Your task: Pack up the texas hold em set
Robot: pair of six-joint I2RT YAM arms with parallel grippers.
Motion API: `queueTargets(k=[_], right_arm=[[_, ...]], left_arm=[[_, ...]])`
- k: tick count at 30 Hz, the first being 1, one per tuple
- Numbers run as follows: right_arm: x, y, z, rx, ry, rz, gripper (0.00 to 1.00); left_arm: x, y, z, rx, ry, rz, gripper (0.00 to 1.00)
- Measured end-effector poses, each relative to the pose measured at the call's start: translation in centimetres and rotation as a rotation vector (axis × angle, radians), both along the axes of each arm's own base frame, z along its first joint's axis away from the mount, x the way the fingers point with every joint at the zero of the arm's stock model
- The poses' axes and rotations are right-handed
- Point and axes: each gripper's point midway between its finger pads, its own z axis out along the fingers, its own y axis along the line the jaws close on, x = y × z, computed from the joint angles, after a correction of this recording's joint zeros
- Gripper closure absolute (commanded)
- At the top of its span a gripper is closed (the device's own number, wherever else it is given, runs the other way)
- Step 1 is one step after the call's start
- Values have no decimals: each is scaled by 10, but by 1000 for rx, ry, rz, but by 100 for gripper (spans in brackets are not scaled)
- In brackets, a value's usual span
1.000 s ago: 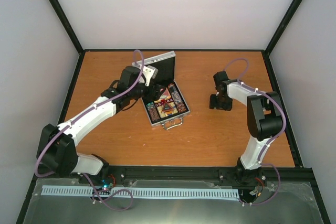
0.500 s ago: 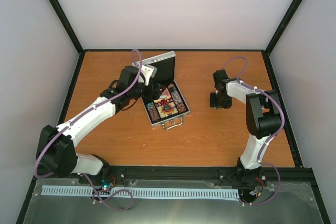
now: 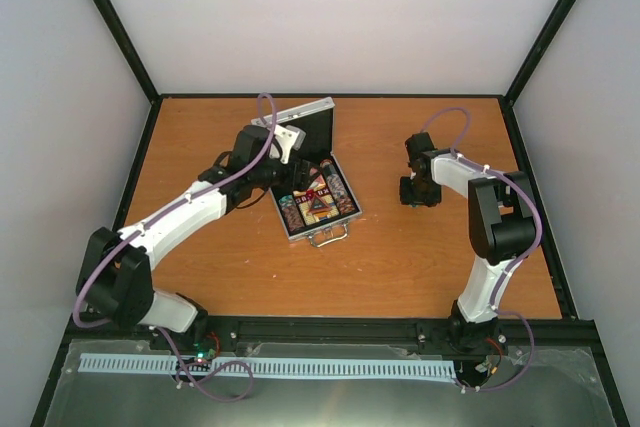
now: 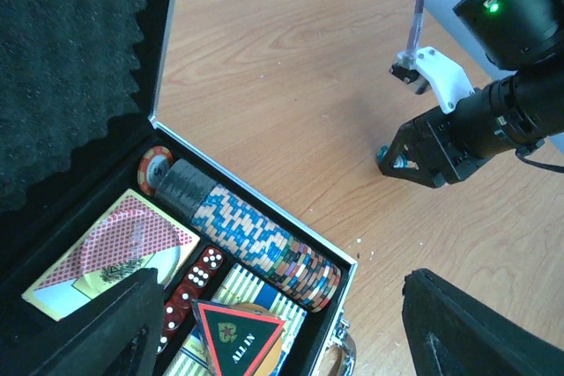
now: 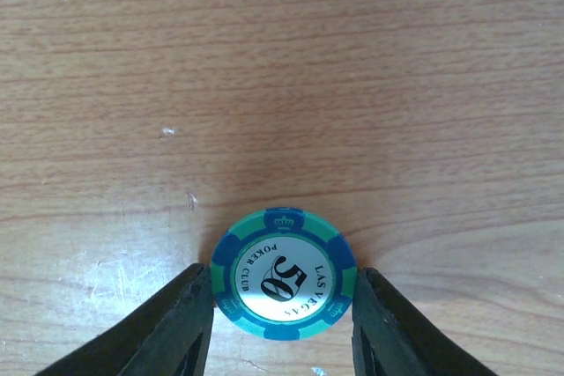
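The silver case (image 3: 345, 215) of the texas hold em set lies open mid-table, its foam-lined lid (image 4: 70, 68) raised. Inside it are a row of chips (image 4: 256, 239), playing cards (image 4: 115, 248), red dice (image 4: 189, 283) and a triangular "ALL IN" button (image 4: 240, 341). My left gripper (image 4: 286, 323) hangs open well above the case's contents, holding nothing. To the right of the case, a green and blue "50" chip (image 5: 284, 286) lies flat on the table. My right gripper (image 5: 284, 292) is down on the wood there, with one finger against each side of the chip.
The case's metal handle (image 3: 328, 237) points toward the near edge. Black frame rails (image 3: 330, 97) border the orange wooden table (image 3: 420, 257), with white walls behind. Bare wood separates the case from the right gripper (image 3: 418, 192).
The right gripper's fingers have drawn in on the chip while staying in place. The left arm has shifted slightly over the case, its jaws unchanged.
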Motion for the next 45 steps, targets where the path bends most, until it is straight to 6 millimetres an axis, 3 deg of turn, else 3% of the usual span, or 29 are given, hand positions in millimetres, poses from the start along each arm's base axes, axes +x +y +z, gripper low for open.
queueTargets(k=[19,30,37,45], right_arm=[[-1,16,13,56,-21,43,58],[-20,66,44,131,-74,226,58],[-35,101,52,179,-84,355,58],[-40,126,65,226,-130,450,58]], left_arm=[[1,-14,-11,-54,90,-67,27],[9,-40,-25,-75,217,-169,38],[8,-66,-48,-84,326,-250,46],[4,-83,-88,-132,520,-304,55]])
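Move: The 50 chip, still held in the right fingers, lies about 27 cm right of the left hand, roughly level in reach and 18 cm below. From the right hand the case's middle is some 24 cm left and 1 cm ahead, about at its height, with the near chip row 18 cm left and 2 cm ahead. The case's middle is 3 cm right of the left hand and 17 cm below. Right hand carries the chip about 12 cm left towards the case, rising; left hand closes in, dipping and narrowing. ##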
